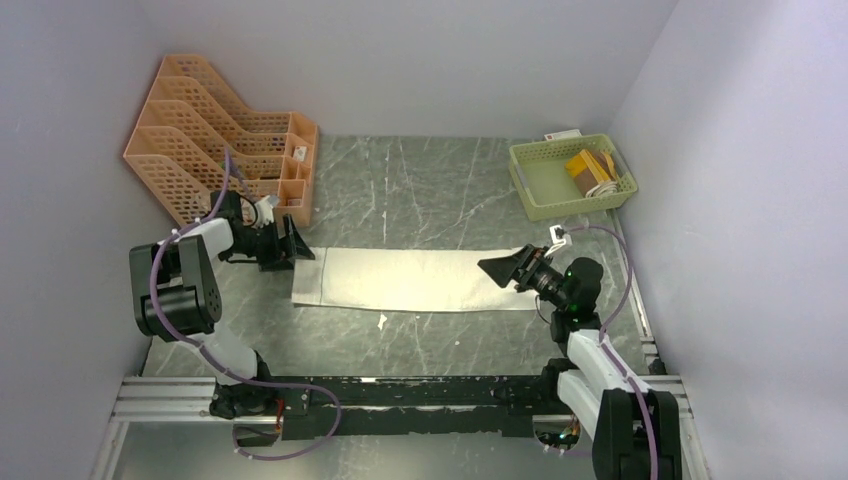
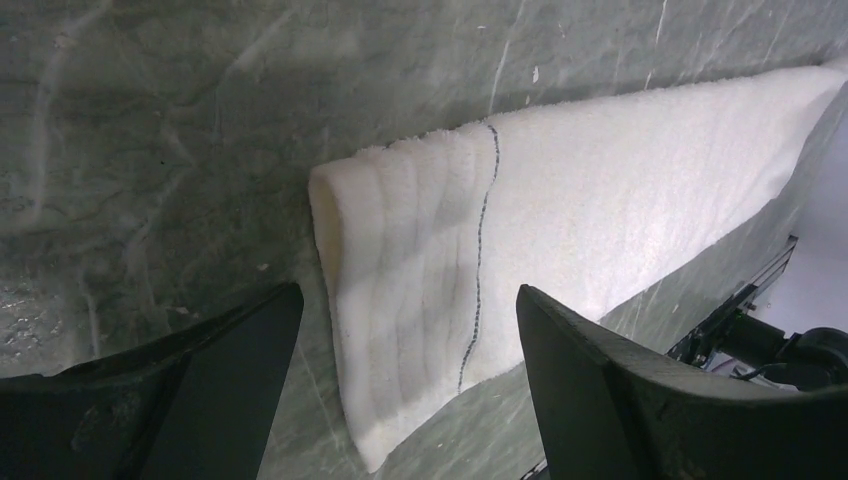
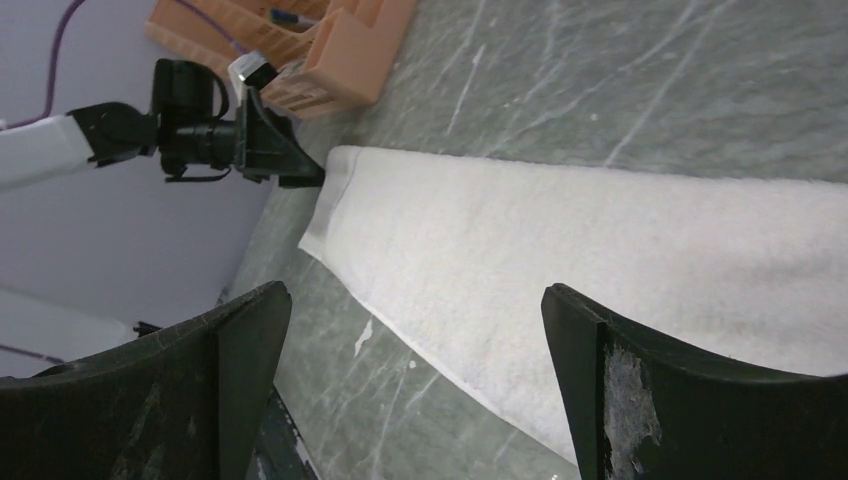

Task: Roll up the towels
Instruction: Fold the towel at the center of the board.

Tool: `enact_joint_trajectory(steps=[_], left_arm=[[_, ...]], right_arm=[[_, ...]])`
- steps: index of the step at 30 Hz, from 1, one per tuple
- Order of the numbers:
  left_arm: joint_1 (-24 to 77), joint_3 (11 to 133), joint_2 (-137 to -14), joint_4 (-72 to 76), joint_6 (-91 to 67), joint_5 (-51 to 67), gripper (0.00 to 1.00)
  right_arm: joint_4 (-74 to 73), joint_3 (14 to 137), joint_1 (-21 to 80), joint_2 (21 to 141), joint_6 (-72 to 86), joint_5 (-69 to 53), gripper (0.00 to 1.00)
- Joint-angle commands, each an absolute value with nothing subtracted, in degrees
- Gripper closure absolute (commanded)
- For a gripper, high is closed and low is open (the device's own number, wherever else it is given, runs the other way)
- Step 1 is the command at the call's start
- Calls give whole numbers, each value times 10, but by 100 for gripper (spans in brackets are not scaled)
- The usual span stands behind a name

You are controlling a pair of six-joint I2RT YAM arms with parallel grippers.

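A cream-white towel (image 1: 420, 280) lies flat as a long strip across the middle of the table. Its left end (image 2: 420, 260) has a stitched line and shallow ripples. My left gripper (image 1: 298, 242) hovers open at that left end, fingers on either side of the short edge (image 2: 410, 292), not touching it. My right gripper (image 1: 492, 272) stands open over the right part of the towel (image 3: 620, 240), nothing between its fingers (image 3: 415, 290). A mustard-yellow and brown towel (image 1: 590, 172) lies bundled in the green basket.
The green basket (image 1: 528, 190) sits at the back right near the wall. An orange file organiser (image 1: 230, 135) stands at the back left, just behind the left gripper. A small white scrap (image 1: 381, 321) lies in front of the towel. A metal rail (image 1: 400, 390) runs along the near edge.
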State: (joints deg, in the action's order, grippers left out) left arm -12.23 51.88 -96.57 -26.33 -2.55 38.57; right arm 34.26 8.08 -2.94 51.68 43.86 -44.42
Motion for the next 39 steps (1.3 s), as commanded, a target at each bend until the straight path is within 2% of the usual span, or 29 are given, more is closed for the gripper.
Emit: enact_joint_trajectory(steps=[1, 11, 18, 25, 29, 31, 33, 35, 39], left_arm=[[-137, 517, -983, -286, -2, 366, 8], [-163, 517, -1021, -291, -17, 348, 9], [-87, 510, -1039, -296, -14, 378, 12], [-52, 516, -1063, -302, -10, 389, 18], [-51, 514, -1054, -301, -11, 383, 32], [-52, 513, -1045, -301, -13, 377, 35], [-50, 511, -1030, -301, -17, 362, 47], [-49, 510, -1002, -300, -30, 346, 52], [-48, 513, -956, -303, -57, 343, 69]], right_arm=[[330, 107, -1, 503, 406, -461, 0], [336, 95, 14, 506, 392, -457, 0], [340, 93, 13, 514, 385, -454, 0], [352, 86, 12, 515, 393, -453, 0], [341, 91, 12, 512, 385, -458, 0], [339, 91, 11, 512, 383, -460, 0], [341, 90, 12, 513, 383, -462, 0], [340, 91, 12, 516, 382, -463, 0], [343, 89, 12, 525, 381, -464, 0]])
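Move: The towel's left end lies just below the open left hand, about 3 cm to its right, 3 cm back and 2 cm down. Its dark stripe is some 5 cm right and 3 cm back, and the orange rack's middle about 25 cm ahead and 16 cm left. From the right hand, the same end is about 42 cm left, roughly level fore and aft, and some 12 cm below. The left hand eases left, then sweeps 6 cm right and slightly back, fingers closing on the towel's left end. ##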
